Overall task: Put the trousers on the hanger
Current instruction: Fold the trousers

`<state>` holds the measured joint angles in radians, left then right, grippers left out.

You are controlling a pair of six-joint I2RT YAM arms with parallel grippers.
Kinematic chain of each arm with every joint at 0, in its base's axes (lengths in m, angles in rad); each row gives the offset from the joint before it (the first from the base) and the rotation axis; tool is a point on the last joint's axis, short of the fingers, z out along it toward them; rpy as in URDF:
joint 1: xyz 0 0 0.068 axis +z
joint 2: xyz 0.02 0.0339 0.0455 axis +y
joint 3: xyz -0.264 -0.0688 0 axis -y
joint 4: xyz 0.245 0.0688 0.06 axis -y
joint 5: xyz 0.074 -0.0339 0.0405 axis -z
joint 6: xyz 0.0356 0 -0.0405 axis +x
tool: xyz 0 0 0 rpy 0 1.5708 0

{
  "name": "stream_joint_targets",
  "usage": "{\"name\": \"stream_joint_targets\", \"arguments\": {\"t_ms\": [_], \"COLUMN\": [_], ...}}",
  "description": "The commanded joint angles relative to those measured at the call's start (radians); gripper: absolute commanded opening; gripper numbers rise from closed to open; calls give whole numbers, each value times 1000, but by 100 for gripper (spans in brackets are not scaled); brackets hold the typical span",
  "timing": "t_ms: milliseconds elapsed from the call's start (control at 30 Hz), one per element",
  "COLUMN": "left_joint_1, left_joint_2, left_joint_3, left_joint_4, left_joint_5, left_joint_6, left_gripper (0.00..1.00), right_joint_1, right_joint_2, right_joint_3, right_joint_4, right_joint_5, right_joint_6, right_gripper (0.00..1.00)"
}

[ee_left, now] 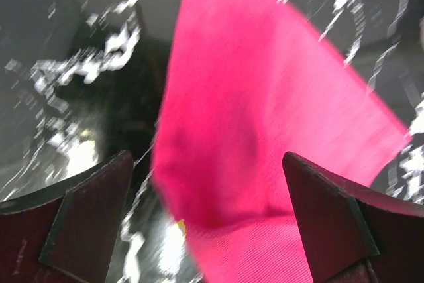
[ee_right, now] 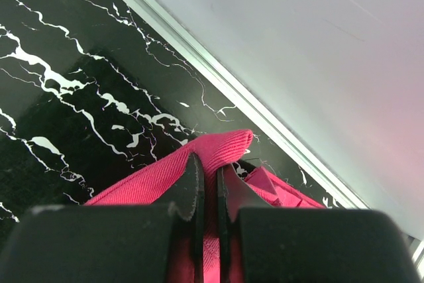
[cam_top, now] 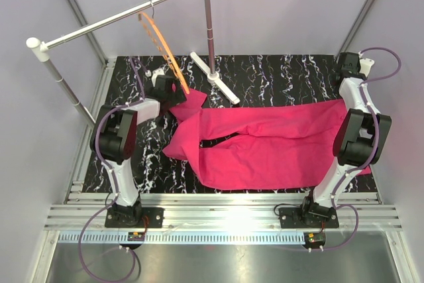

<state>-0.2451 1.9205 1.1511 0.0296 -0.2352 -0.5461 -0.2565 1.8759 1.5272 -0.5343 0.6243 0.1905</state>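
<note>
The magenta trousers (cam_top: 265, 140) lie spread across the black marble table (cam_top: 278, 74), from centre left to the right edge. The orange hanger (cam_top: 162, 44) hangs tilted from the silver rail by its dark hook, its lower end close to my left gripper (cam_top: 173, 91). In the left wrist view my left gripper (ee_left: 207, 157) is open just above a pointed end of the trousers (ee_left: 265, 111), with cloth between its fingers (ee_left: 99, 197). My right gripper (ee_right: 207, 164) is shut on a fold of the trousers (ee_right: 225, 145) near the table's right edge; in the top view its arm hides it.
The silver rail (cam_top: 119, 18) with white end caps crosses the back left. Its right post stands on a white cross foot (cam_top: 215, 76) on the table, just behind the trousers. Grey walls close in the table on three sides. An aluminium frame (cam_top: 218, 217) runs along the near edge.
</note>
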Motion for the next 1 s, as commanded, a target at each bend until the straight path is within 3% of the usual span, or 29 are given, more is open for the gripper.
{"name": "stream_joint_targets", "arguments": {"t_ms": [0, 133, 367, 400, 600, 733, 767, 800, 967], "left_joint_1": [23, 29, 29, 29, 29, 29, 27, 29, 26], "left_joint_2": [49, 80, 118, 120, 124, 104, 89, 80, -73], "left_joint_3": [71, 104, 114, 110, 99, 87, 81, 64, -36], "left_joint_4": [-27, -75, -106, -99, -94, -108, -108, -102, -111], "left_joint_5": [48, 97, 126, 132, 146, 137, 135, 140, 76], "left_joint_6": [-55, -63, -81, -87, -87, -74, -65, -58, -69], "left_gripper": [99, 97, 83, 73, 48, 9, 5, 0, 0], "right_joint_1": [-3, -3, -3, -3, -3, -1, -1, -1, -1], "right_joint_2": [-43, -52, -80, -81, -101, -104, -103, -103, -110], "right_joint_3": [2, -9, -13, -13, -27, -35, -36, -38, -27], "right_joint_4": [30, 27, 16, 17, 14, 7, 8, 7, -13], "right_joint_5": [-8, 0, -5, -6, -17, -28, -29, -29, -23], "right_joint_6": [7, 9, 13, 15, 23, 29, 30, 30, 30], "right_gripper": [0, 0, 0, 0, 0, 0, 0, 0, 0]}}
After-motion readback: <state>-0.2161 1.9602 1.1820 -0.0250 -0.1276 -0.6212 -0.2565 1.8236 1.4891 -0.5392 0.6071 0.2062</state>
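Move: Just under my open left fingers, about 1 cm ahead, 1 cm right and 2 cm down, lies the left edge of the trousers. Their far left corner is roughly 11 cm to my left hand's right and 2 cm ahead. The stand foot sits about 15 cm right and 7 cm ahead, both near table height. From my right hand, that left edge is some 58 cm left, 5 cm ahead and 12 cm lower. I shut my wide-open left fingers on the left edge of the trousers and pinch it. To get there the left hand eases forward about 1.5 cm and sinks nearly 2 cm, its left side dipping slightly; once shut, it draws back about 1.5 cm with the cloth. My right hand keeps its pinch on the other end, almost still. ##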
